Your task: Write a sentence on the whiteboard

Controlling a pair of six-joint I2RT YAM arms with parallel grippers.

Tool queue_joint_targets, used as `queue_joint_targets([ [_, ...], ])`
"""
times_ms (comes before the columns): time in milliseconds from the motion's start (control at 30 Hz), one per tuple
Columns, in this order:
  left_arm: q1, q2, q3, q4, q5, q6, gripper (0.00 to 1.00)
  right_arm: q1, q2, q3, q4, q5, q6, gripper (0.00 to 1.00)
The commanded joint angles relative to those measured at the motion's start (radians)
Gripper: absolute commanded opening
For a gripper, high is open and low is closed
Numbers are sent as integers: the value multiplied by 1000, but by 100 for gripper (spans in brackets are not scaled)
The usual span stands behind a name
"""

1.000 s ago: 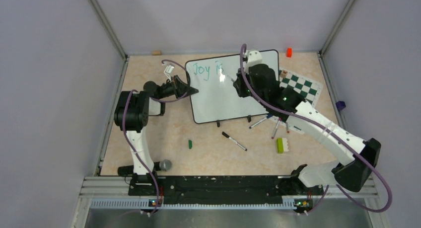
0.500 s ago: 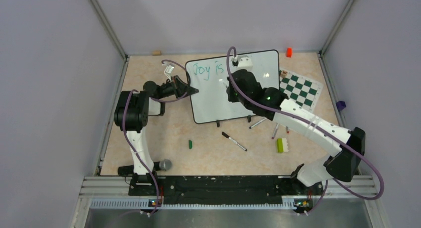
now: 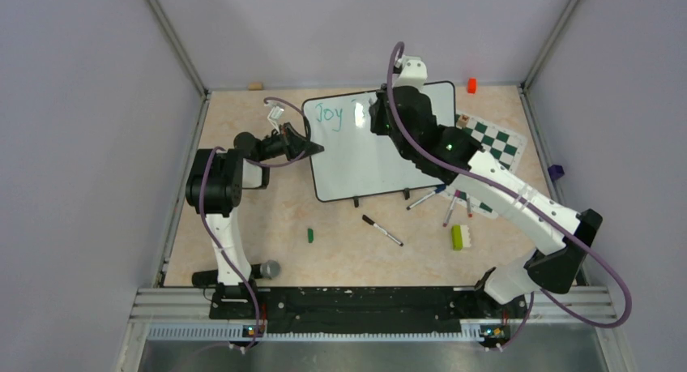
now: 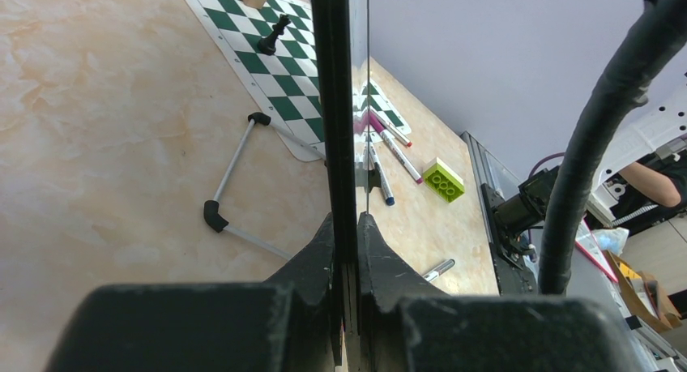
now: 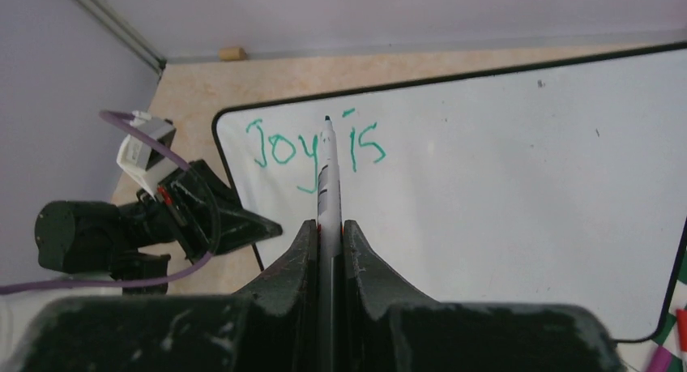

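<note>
The whiteboard point(image 3: 381, 157) stands tilted on its small feet at the table's middle back. Teal words "Joy is" point(image 5: 316, 145) run along its top left; in the top view only "Joy" point(image 3: 330, 113) shows, the rest is lost in glare. My right gripper point(image 5: 330, 226) is shut on a white marker point(image 5: 326, 181) whose tip points between the two words, near the board's top edge. I cannot tell whether the tip touches. My left gripper point(image 4: 346, 222) is shut on the whiteboard's black left edge point(image 4: 336, 104), seen edge-on; it shows in the top view as the left gripper point(image 3: 317, 149).
A green-and-white chess mat point(image 3: 490, 145) lies right of the board, with loose pens point(image 3: 448, 208) and a lime brick point(image 3: 458, 237) in front of it. A black marker point(image 3: 381, 230) and a small green piece point(image 3: 310, 235) lie in front of the board. An orange block point(image 3: 471, 85) sits at the back.
My right gripper with the marker dipped toward the board's middle, then rose back to the top edge, now just right of the glare hiding "is" in the top view. The left arm has not moved.
</note>
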Motion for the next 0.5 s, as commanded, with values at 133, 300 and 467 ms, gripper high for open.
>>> queue_joint_targets([
  [133, -35, 6, -21, 96, 160, 133, 0, -58, -13, -30, 231, -28, -98, 0],
  [300, -36, 8, -20, 96, 159, 130, 0, -53, -130, -327, 359, -107, -109, 0],
  [467, -38, 12, -21, 96, 152, 127, 0, -18, -167, -333, 307, -125, -125, 0],
])
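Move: Ahead of the right hand's green marker, the blank stretch of whiteboard just right of and below "is" lies about 8 cm forward and some 14 cm below the hand, straight in line sideways. "is" stands roughly 9 cm ahead, 4 cm left and 11 cm down; "Joy" some 8 cm ahead, 11 cm left and 12 cm down. From the left hand that blank stretch lies about 14 cm right, 3 cm forward and 6 cm up. Arcing over, the right hand first goes on up and forward some 3 cm with the wrist tipping slightly up, then turns and drops quickly by about 10 cm, easing back a little over 2 cm and levelling the wrist again. Drifting slightly right, it carries the still-pinched marker down towards the blank stretch beside and below "is"; whether the tip touches can't be seen. The left hand keeps its pinch on the board's left edge. ##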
